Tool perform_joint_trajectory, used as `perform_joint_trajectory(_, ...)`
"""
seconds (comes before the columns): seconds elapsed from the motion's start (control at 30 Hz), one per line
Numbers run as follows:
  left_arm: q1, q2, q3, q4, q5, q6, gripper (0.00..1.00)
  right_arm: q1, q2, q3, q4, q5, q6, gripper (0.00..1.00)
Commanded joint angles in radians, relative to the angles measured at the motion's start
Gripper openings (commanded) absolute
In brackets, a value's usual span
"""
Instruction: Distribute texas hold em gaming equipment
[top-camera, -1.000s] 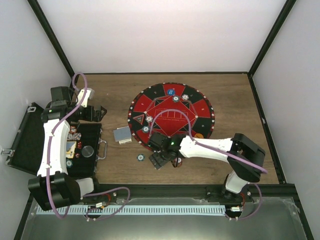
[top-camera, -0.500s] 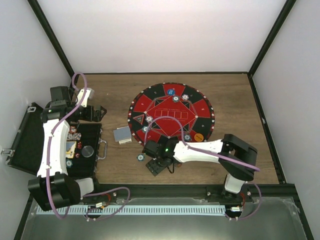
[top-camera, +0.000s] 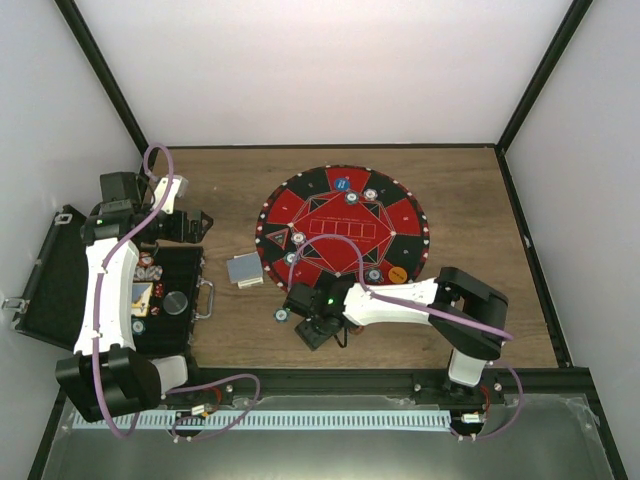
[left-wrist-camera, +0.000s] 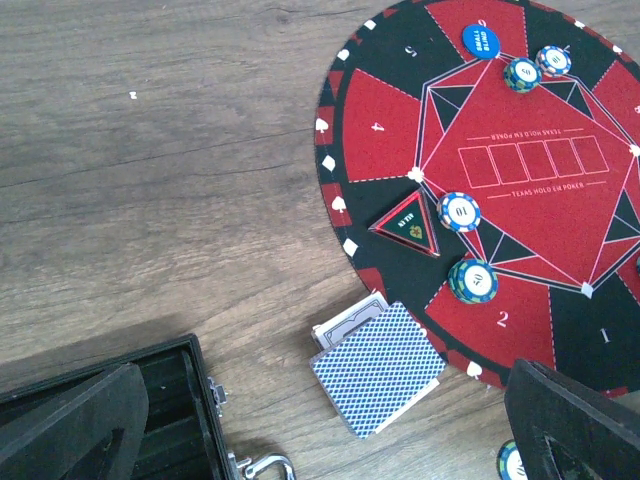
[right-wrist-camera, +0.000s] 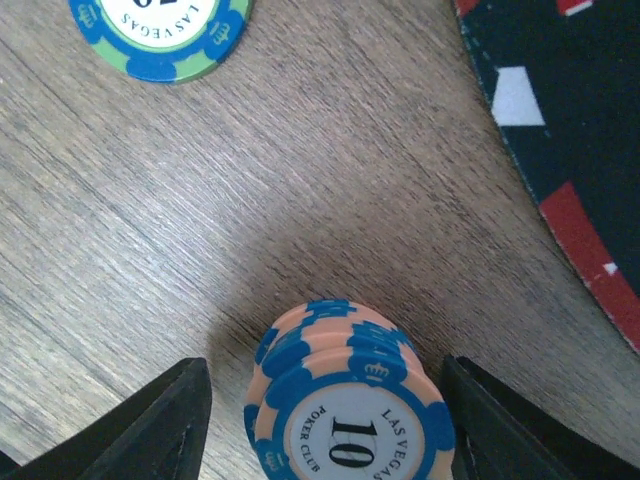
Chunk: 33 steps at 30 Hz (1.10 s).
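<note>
A short stack of orange-and-blue poker chips (right-wrist-camera: 350, 420) marked 10 stands on the wood between the fingers of my right gripper (right-wrist-camera: 328, 425). The jaws are open, with a gap on each side of the stack. In the top view this gripper (top-camera: 318, 326) is low over the table, just in front of the round red-and-black poker mat (top-camera: 300, 205). A green-and-blue chip (right-wrist-camera: 160, 30) lies alone just beyond. The blue-backed playing cards (left-wrist-camera: 378, 368) sit in a pile at the mat's left edge. My left gripper (left-wrist-camera: 325, 430) hangs open and empty above the case.
An open black case (top-camera: 60, 290) with chips and dice lies at the left. On the mat are a blue disc (left-wrist-camera: 481, 41), an orange disc (top-camera: 397, 272), a triangular marker (left-wrist-camera: 408, 226) and several chip stacks (left-wrist-camera: 472, 280). The arm bases line the near edge.
My right gripper has moved left off the mat's front edge to the table, come down around the chip stack, and its jaws have narrowed. The left arm has not moved.
</note>
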Motion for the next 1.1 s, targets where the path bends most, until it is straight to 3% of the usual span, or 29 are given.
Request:
perform_joint_trajectory(0.0, 0.007, -0.017, 0.019, -0.003, 0.0, -0.003, 1.0, 0.007, 0.012, 0.019, -0.002, 0.033, -0.001, 0.62)
perform_joint_trajectory(0.67, 0.007, -0.02, 0.01, 0.0, 0.006, -0.005, 1.0, 0.007, 0.005, 0.058, -0.039, 0.056, -0.005, 0.31)
perform_joint_trajectory(1.07, 0.006, -0.023, 0.012, -0.004, 0.009, -0.003, 1.0, -0.009, -0.048, 0.138, -0.145, 0.116, -0.022, 0.29)
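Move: Between the right hand's open fingers stands the chip stack marked 10, its middle right at the hand point. From that hand the green-and-blue 50 stack lies about 8 cm left and 3 cm ahead, the brown chip stack roughly 9 cm right and 1 cm ahead, and the round mat's centre some 20 cm ahead and 5 cm right. For the left hand, the 10 stack is about 18 cm back, 26 cm right and 22 cm below. Closing on the 10 stack, the right fingers pinch it from both sides with barely any travel, their opening settling at a bit under half. Keeping that grip, the hand then eases up about 1.5 cm and drifts roughly 1 cm forward towards the mat, most of the lift coming at the very end, with the wrist nearly unturned. ##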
